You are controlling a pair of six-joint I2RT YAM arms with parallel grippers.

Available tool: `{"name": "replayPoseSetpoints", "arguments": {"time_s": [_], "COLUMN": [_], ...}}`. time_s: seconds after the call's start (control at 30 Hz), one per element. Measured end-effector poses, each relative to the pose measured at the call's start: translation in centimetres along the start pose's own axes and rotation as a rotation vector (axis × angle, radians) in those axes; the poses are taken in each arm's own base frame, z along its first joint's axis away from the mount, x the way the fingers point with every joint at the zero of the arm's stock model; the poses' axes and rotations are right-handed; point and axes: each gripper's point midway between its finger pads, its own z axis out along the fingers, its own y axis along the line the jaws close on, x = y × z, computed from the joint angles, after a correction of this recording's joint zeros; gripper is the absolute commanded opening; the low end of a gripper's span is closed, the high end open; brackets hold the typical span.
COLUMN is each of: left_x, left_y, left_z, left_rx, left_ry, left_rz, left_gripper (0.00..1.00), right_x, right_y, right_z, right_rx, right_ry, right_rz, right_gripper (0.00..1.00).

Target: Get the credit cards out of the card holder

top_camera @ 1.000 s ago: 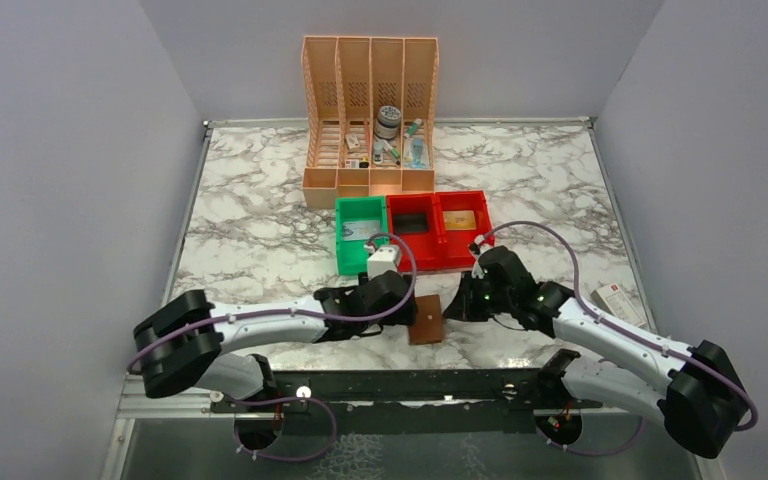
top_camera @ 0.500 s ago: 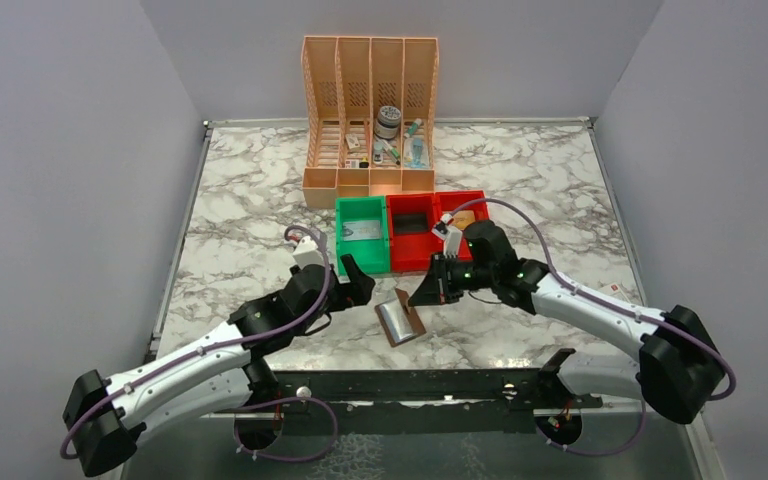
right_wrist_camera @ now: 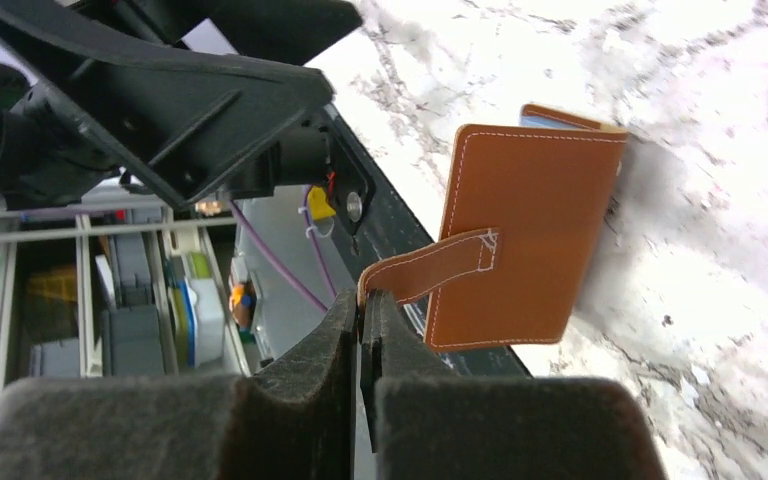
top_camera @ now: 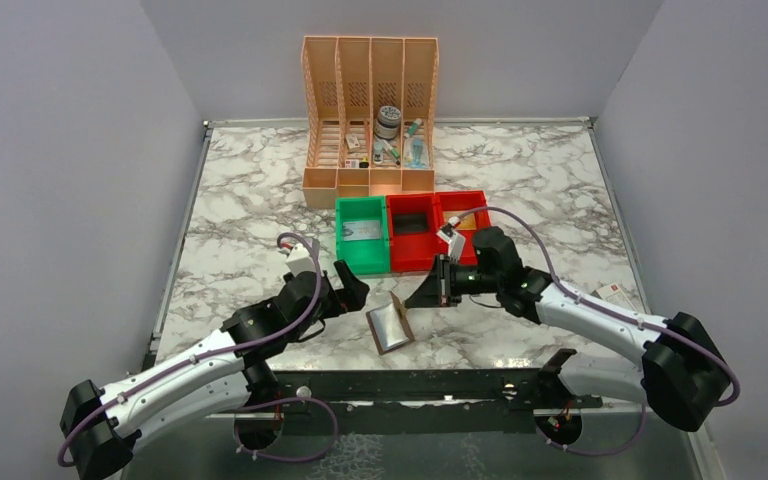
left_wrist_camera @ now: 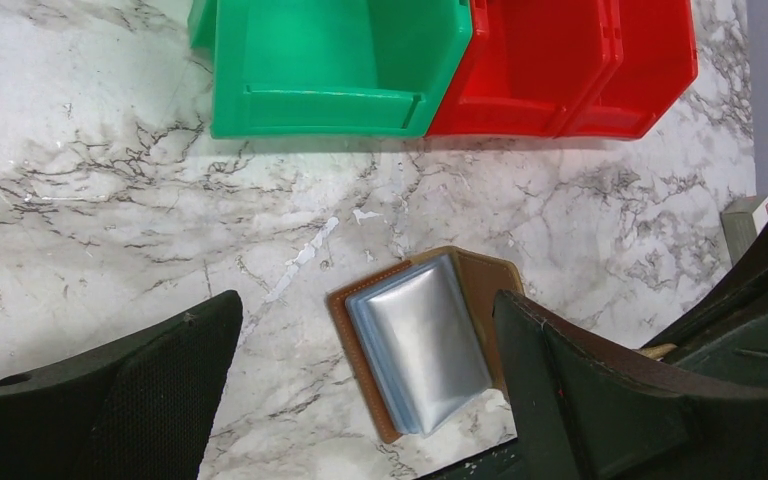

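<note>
The brown card holder [top_camera: 390, 326] lies open on the marble near the front edge. A stack of pale blue-grey plastic card sleeves with a glossy silver top sits inside it. My right gripper [right_wrist_camera: 362, 310] is shut on the holder's snap tab [right_wrist_camera: 430, 268] and holds the brown cover [right_wrist_camera: 525, 235] up off the table. In the top view the right gripper [top_camera: 424, 292] is just right of the holder. My left gripper [top_camera: 352, 285] hangs left of and above the holder, with its fingers [left_wrist_camera: 140, 390] wide apart and nothing between them.
A green bin [top_camera: 362, 236] and two joined red bins [top_camera: 438, 230] stand just behind the holder. A peach file organiser [top_camera: 370, 115] with small items is at the back. A small white box [top_camera: 615, 297] lies at the right. The table's front edge is close below the holder.
My left gripper has opened wide and drawn back to the left, away from the holder. My right gripper has pulled the tab up, and the holder now lies open showing the silver stack.
</note>
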Motion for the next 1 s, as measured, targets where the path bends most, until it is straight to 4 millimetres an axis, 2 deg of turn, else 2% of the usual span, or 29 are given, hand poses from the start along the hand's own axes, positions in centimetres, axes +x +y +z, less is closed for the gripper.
{"name": "replayPoseSetpoints", "arguments": {"time_s": [0.17, 0.3, 0.4, 0.5, 0.6, 0.8, 1.0], "left_x": [0.0, 0.4, 0.9, 2.3, 4.1, 7.1, 7.4], "left_y": [-0.7, -2.3, -3.9, -5.0, -5.5, -5.7, -5.7], "left_z": [0.1, 0.3, 0.5, 1.0, 1.8, 2.8, 3.0], "left_rx": [0.027, 0.099, 0.179, 0.24, 0.267, 0.271, 0.246], "left_ry": [0.005, 0.032, 0.056, 0.111, 0.185, 0.318, 0.351], "left_rz": [0.002, 0.007, -0.001, -0.001, 0.009, 0.028, 0.034], "left_gripper": [0.99, 0.99, 0.99, 0.99, 0.98, 0.96, 0.96], "right_x": [-0.3, -1.1, 0.3, 3.2, 4.5, 4.1, 5.0], "right_y": [-2.1, -5.4, -8.8, -11.9, -12.9, -13.6, -15.5], "right_z": [-0.7, -1.6, -2.2, -2.8, -3.3, -4.0, -4.1], "right_rx": [0.094, 0.173, 0.235, 0.296, 0.328, 0.368, 0.442], "right_ry": [-0.072, -0.128, -0.133, -0.104, -0.099, -0.15, -0.127], "right_rz": [0.056, 0.109, 0.175, 0.235, 0.242, 0.201, 0.213], "right_gripper": [0.01, 0.01, 0.01, 0.01, 0.01, 0.01, 0.01]}}
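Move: The right hand already pinches the card holder's strap; the holder's middle is about 10 cm below it, some 3 cm left and 1 cm back. From the open left hand the holder lies roughly 7 cm right, 6 cm back and 9 cm down. The green tray is about 16 cm ahead of the left hand and 2 cm right; the nearer red tray is some 21 cm ahead of the right hand and 2 cm left. Still pinching the strap, the right hand lowers about 13 cm almost to the table and swings about 10 cm right, fingers tipping further down, drawing the cover outward from the clear pockets. The left hand, wide open, travels some 9 cm right and a little back, rising slightly then sinking, and turns about 20 degrees clockwise over the pockets; no touch of its own can be seen. ##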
